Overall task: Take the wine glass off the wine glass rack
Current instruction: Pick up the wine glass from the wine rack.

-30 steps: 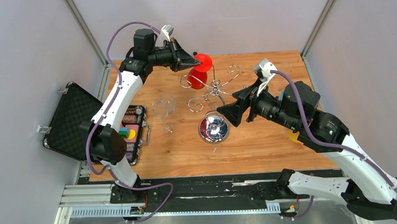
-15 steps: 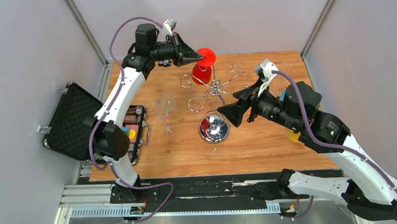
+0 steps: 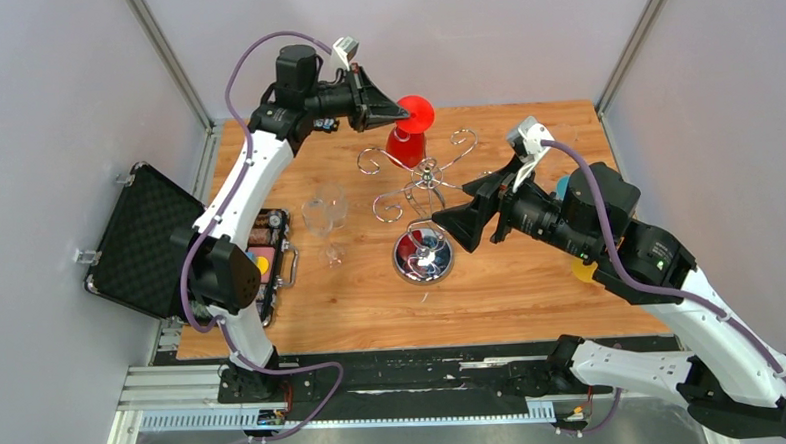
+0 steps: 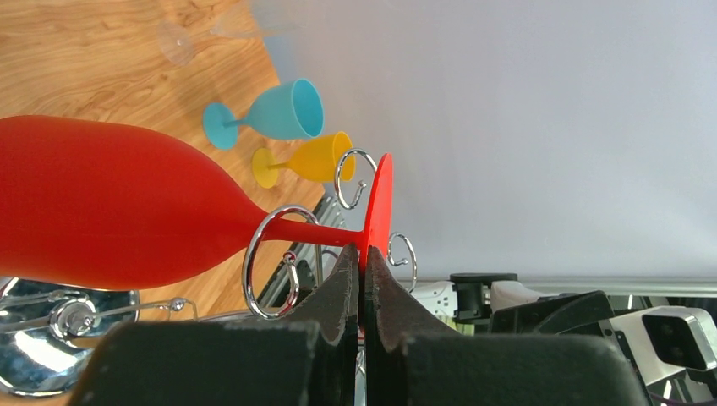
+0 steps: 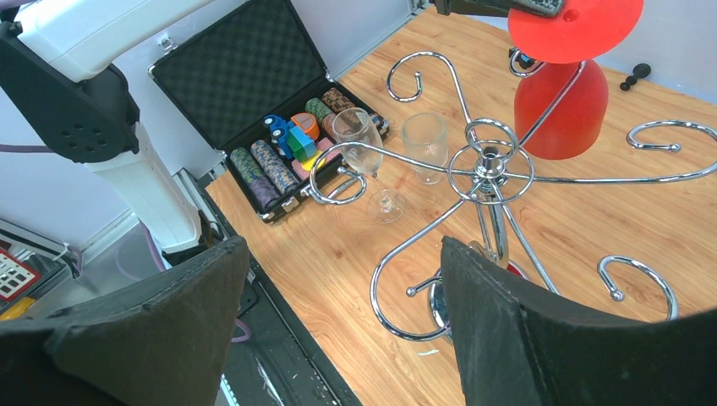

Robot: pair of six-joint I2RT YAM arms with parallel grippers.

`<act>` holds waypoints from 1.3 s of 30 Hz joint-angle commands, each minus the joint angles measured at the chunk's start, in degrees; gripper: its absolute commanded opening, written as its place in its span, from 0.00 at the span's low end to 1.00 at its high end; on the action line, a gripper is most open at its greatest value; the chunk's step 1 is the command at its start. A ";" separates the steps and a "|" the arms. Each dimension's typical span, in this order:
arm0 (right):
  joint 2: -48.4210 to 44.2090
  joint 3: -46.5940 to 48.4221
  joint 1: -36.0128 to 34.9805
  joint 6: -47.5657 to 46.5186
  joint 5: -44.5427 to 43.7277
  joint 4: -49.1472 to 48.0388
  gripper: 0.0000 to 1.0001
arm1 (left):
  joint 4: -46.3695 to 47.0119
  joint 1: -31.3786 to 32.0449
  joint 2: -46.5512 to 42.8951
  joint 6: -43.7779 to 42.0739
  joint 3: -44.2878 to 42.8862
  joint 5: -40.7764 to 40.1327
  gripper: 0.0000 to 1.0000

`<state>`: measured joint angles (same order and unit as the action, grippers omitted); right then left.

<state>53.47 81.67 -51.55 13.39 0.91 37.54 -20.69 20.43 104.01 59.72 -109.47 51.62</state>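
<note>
A red wine glass [image 3: 406, 146] hangs upside down at the back of the chrome wine glass rack [image 3: 427, 177]. My left gripper [image 3: 402, 109] is shut on the edge of its round foot [image 4: 380, 199]. In the left wrist view the red bowl [image 4: 110, 203] fills the left side, and the stem passes through a curled hook [image 4: 269, 262]. My right gripper [image 5: 338, 245] stands open near the rack's top, touching nothing. The right wrist view shows the rack hub [image 5: 490, 161] with the red wine glass [image 5: 562, 106] behind it.
An open black case of poker chips [image 3: 140, 243] lies at the left table edge. A clear wine glass [image 5: 359, 139] and a clear tumbler [image 5: 424, 139] stand left of the rack. A blue glass [image 4: 270, 114] and a yellow glass [image 4: 309, 161] stand at the right.
My left gripper has moved right and toward the back wall, carrying the red glass by its foot along the hook arm. The right arm has not moved.
</note>
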 commanded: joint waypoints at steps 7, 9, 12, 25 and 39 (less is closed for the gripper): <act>-0.32 0.87 0.28 0.79 -0.03 -0.89 0.82 | 1.97 1.10 -3.20 -2.25 -0.01 2.59 0.00; -0.33 0.81 0.24 1.06 0.06 -0.87 0.82 | 1.85 1.11 -3.79 -2.55 0.87 2.65 0.00; -0.39 1.08 0.30 1.44 0.08 -0.81 0.82 | 1.80 1.18 -4.84 -2.89 1.97 2.81 0.00; -0.05 1.55 0.23 3.36 0.82 -0.54 0.81 | 1.75 1.37 -10.07 -4.31 8.18 3.08 0.00; 2.34 3.55 0.28 5.47 1.36 -0.54 0.81 | -5.92 -0.13 -13.56 -10.11 7.58 1.72 0.00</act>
<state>55.42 82.39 -51.55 17.17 1.65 37.60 -23.05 21.45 93.10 53.78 -98.91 53.43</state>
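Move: My left hand already has the red wine glass pinched by its foot, its body hanging with the middle some 9 cm below. The rack's hub is about 9 cm back from this hand, 5 cm to its right and 4 cm lower. The front hook sits some 4 cm below, about 2 cm right, straight by the stem; the left hook is 8 cm back, 9 cm left and 4 cm lower. From my right hand the hub lies about 12 cm ahead, 4 cm left and 5 cm lower. With the fingers still shut on the foot of the upside-down red glass, I draw my left hand back about 6 cm towards the rack's hub, bringing the stem inward from the front hook. The height stays nearly the same; I edge slightly right at first, then ease some 2 cm left, and the wrist turns only about 5 degrees. ##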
